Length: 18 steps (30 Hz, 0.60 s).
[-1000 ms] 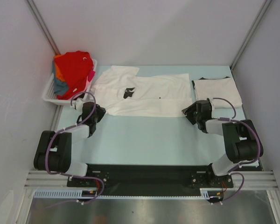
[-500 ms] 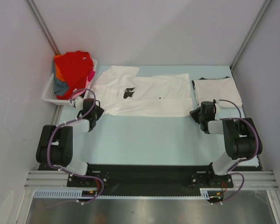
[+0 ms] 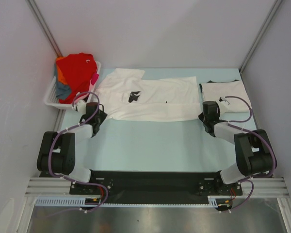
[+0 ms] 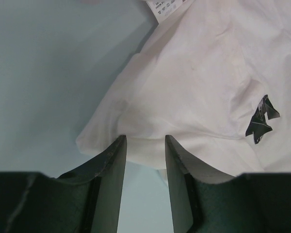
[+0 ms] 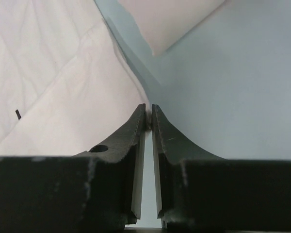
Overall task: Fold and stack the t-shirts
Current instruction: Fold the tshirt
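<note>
A white t-shirt point(image 3: 155, 97) with a small black chest print lies folded lengthwise across the back of the table. My left gripper point(image 3: 95, 115) is at its near left corner. In the left wrist view this gripper point(image 4: 144, 141) is open, and the shirt's point(image 4: 199, 82) hem lies between the fingertips. My right gripper point(image 3: 206, 114) is at the shirt's near right corner. In the right wrist view its point(image 5: 149, 116) tips are pinched together on the edge of the cloth point(image 5: 63, 97). A folded off-white t-shirt point(image 3: 226, 94) lies at the back right, apart from the right gripper.
A white slatted basket point(image 3: 51, 99) stands at the back left, holding a red t-shirt point(image 3: 76, 70) on top of orange, blue-grey and pink cloth. Grey walls close in both sides and the back. The folded shirt's corner point(image 5: 165, 19) shows beyond the right fingers.
My right gripper has moved right and forward to the white shirt's right corner, and its jaws have closed. My left gripper has crept forward to the left corner.
</note>
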Each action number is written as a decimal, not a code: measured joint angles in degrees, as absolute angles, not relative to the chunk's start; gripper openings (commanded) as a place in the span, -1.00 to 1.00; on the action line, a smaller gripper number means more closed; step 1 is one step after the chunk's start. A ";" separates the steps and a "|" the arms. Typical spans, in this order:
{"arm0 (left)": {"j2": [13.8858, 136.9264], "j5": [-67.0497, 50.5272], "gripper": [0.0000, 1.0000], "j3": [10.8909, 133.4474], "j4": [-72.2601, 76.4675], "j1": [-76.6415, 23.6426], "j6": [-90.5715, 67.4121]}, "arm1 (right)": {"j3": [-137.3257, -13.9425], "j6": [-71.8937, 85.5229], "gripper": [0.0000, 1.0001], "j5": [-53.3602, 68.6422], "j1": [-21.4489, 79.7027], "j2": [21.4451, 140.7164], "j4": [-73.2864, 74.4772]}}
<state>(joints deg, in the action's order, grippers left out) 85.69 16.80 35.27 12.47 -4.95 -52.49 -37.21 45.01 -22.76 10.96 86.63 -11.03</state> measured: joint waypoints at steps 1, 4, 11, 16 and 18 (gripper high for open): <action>85.69 16.80 -0.16 35.27 12.43 -4.95 -52.42 | -37.52 44.91 -0.72 -23.88 11.27 86.28 -10.46; 85.41 16.75 -0.16 35.20 12.27 -4.93 -52.40 | -37.54 44.91 -0.68 -25.67 11.97 85.25 -8.27; 80.42 16.78 -0.16 33.61 11.99 -4.89 -51.81 | -36.27 44.58 -0.19 -24.12 11.33 84.64 -7.22; 75.88 16.69 -0.14 32.97 11.88 -4.91 -50.92 | -34.98 44.53 -0.13 -20.14 11.25 84.55 -8.86; 74.46 16.34 -0.13 32.77 11.86 -4.91 -50.68 | -34.44 44.56 -0.09 -18.63 11.27 84.47 -9.65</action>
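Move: The right fingers are nearly shut on the t-shirt's right near corner, right at the hand point; the folded t-shirt lies about 12 cm ahead and 14 cm to the right, 2 cm lower. The t-shirt's left near corner is roughly 2 cm back, 3 cm left and 2 cm below the open left hand. From the left hand, the black print is some 11 cm ahead, 16 cm right, and the basket about 18 cm ahead, 18 cm left. Right fingers open and release the t-shirt's right corner, drawing back 2 cm; left hand rises about 5 cm. ##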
